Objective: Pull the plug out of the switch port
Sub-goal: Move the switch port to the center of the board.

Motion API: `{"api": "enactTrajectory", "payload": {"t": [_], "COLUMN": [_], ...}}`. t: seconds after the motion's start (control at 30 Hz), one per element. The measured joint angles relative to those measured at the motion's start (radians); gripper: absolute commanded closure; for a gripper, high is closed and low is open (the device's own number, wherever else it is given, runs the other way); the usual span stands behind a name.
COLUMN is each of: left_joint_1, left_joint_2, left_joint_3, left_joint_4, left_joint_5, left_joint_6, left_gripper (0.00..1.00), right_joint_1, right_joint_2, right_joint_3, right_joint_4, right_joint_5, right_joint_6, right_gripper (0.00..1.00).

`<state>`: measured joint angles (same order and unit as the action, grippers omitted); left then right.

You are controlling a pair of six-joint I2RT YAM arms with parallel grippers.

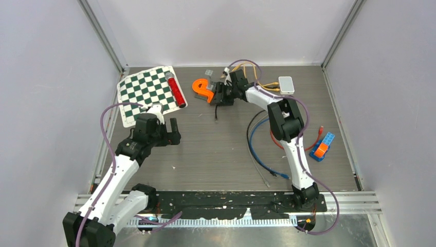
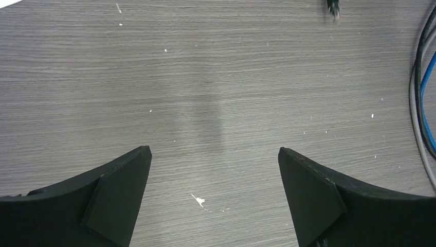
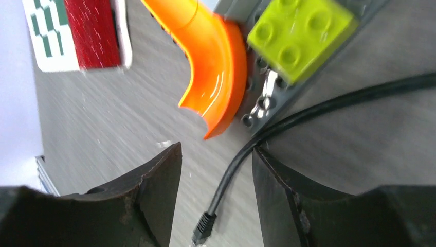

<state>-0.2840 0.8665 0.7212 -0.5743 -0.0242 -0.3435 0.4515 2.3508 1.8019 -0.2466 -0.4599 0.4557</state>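
The black cable's plug is free of any port, its tip resting on the table. It lies between my right gripper's open fingers, and the cable runs past the right fingertip without being pinched. From above, the right gripper is at the far middle and the plug hangs just near of it. The white switch sits farther right, with yellow cables at it. My left gripper is wide open over bare table, and the plug shows at that view's top edge.
An orange curved piece and a green brick on a grey plate lie just beyond the right gripper. A chessboard mat with a red cylinder is at far left. Blue, black and red cables loop at right, near blue-orange bricks.
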Motion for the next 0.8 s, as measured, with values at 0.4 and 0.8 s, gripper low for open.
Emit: {"api": "enactTrajectory", "payload": {"t": [0.4, 0.8], "left_joint_1": [0.0, 0.0], "left_joint_2": [0.0, 0.008], "left_joint_3": [0.0, 0.0], "left_joint_4": [0.0, 0.003], "left_joint_5": [0.008, 0.053], "left_joint_6": [-0.016, -0.019], "left_gripper": [0.01, 0.01], "right_joint_1": [-0.016, -0.133], "right_joint_2": [0.12, -0.448], "right_joint_3": [0.175, -0.335], "right_joint_4": [0.029, 0.008], "right_joint_5": [-0.05, -0.015], "right_joint_6": [0.053, -0.01], "right_gripper": [0.24, 0.08]}}
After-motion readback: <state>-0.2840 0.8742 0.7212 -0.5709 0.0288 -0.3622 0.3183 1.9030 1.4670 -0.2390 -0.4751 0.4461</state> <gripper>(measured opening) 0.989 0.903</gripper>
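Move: The black cable's plug end lies about 9 cm back from the right hand, straight behind and 3 cm below. The green brick stands some 3 cm ahead and 1 cm right of the hand, and the orange track 3 cm ahead and 5 cm left, both about 1 cm below. The switch port lies roughly 27 cm right and 4 cm back. From the left hand, the plug end is about 7 cm ahead, 16 cm right and 13 cm below. Right hand reaches 4 cm forward-left, then opens and leaves the black cable, rising and retreating right 10 cm. ##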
